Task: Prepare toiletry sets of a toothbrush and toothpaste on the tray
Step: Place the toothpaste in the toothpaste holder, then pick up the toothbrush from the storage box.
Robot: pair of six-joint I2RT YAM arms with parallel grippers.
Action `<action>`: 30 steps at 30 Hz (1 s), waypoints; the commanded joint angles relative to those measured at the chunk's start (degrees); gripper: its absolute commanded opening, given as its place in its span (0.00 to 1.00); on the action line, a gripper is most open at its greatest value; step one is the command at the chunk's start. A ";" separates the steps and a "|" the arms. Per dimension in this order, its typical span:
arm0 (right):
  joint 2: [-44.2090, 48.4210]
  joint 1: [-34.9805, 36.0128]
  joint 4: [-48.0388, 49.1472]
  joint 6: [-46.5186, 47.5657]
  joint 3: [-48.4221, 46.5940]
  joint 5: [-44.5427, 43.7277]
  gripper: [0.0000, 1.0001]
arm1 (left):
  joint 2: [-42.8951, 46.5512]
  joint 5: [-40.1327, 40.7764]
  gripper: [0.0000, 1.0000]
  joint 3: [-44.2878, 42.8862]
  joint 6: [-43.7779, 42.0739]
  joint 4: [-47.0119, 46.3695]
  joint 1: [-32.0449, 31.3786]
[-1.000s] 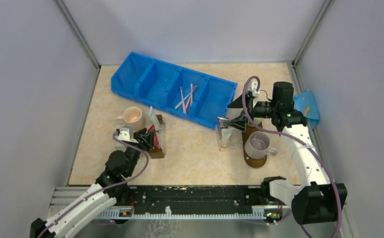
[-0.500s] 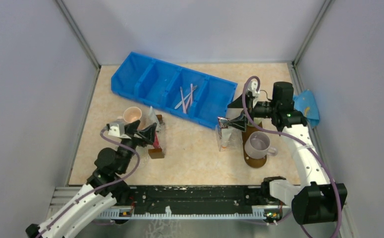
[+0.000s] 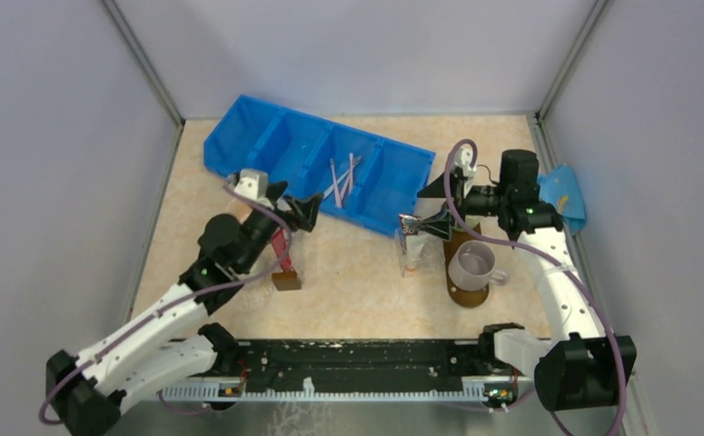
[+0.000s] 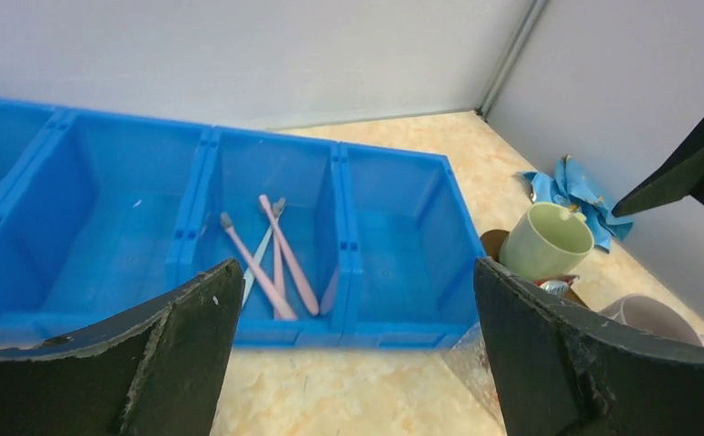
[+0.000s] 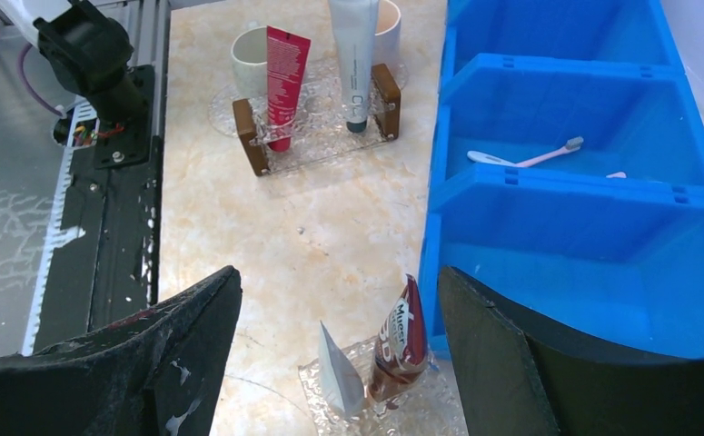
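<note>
Several pink and white toothbrushes [image 4: 275,263] lie in one compartment of the blue bin [image 3: 284,150]. My left gripper [image 3: 298,205] hangs open and empty just in front of that bin, facing it [image 4: 357,268]. A red toothpaste tube [image 5: 284,86] and a white tube [image 5: 354,64] stand in a clear holder with brown end blocks [image 3: 285,278]. My right gripper [image 5: 337,277] is open above a dark toothpaste tube [image 5: 401,341] and a small white tube [image 5: 339,372] in a second clear holder. The dark brown tray [image 3: 464,292] carries a pale mug [image 3: 471,263].
A green mug [image 4: 546,238] stands on the tray's far end. A pink cup [image 3: 235,211] sits behind my left arm. A crumpled blue cloth [image 3: 561,193] lies at the right wall. The black rail [image 3: 357,363] runs along the near edge.
My left gripper opened wide, let go of the red tube in the holder, and swung forward and right to the blue bin. The right arm has not moved.
</note>
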State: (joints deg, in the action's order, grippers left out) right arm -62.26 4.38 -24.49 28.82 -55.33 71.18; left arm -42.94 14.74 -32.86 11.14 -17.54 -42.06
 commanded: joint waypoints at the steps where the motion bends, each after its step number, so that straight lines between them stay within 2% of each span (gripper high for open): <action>1: 1.05 -0.55 0.78 1.12 -2.19 1.12 0.79 | -11.12 -5.44 1.00 -9.79 -3.44 -4.25 0.53; 8: 0.52 -3.12 -0.58 1.19 -3.38 -0.06 0.79 | -31.29 -16.74 1.00 -25.75 0.51 -3.29 7.40; 11: 0.04 -5.28 -2.10 1.32 -4.68 -1.04 0.79 | -38.66 -18.90 1.00 -32.01 1.16 -1.63 9.00; 18: -2.34 -11.16 -4.80 1.63 -7.06 -2.03 0.78 | -53.84 -13.67 0.95 -47.91 -0.87 8.85 10.94; 24: -4.62 -12.57 -5.45 2.64 -7.07 -4.40 0.78 | -64.54 -11.78 0.84 -61.06 -4.64 16.27 11.95; 26: -5.20 -12.69 -5.56 3.26 -6.94 -5.44 0.78 | -66.81 -11.58 0.78 -62.44 -5.36 17.51 12.36; 30: -5.81 -13.03 -5.33 3.90 -6.58 -6.45 0.78 | -69.31 -12.12 0.72 -59.89 -4.62 17.02 13.79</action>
State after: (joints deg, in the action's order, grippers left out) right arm -67.75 -7.70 -30.30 31.03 -60.03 65.63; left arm -109.89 2.17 -93.19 7.42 -3.33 -29.74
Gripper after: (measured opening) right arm 0.781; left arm 0.734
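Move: The toothbrushes in the blue tray lie about 27 cm ahead of the left hand, 9 cm to its right and 26 cm lower; the tray's empty end compartment is some 13 cm farther right of them. The red toothpaste stands in its holder about 6 cm left of this hand, about level fore and aft. From the right hand the toothbrushes are some 27 cm ahead and 17 cm left; the brown toothpaste stands about 5 cm ahead and 2 cm left, the green mug 13 cm ahead and 14 cm right. Towards the toothbrushes in the blue tray goes the left hand, fast and free of contact: some 25 cm forward and 10 cm right, rising slightly first and then sinking to about 5 cm below its start, tipping its fingers down and narrowing them by a quarter. The open right hand backs off from the toothpastes, about 7 cm right and 5 cm forward towards the green mug, turning some 15 degrees clockwise. ##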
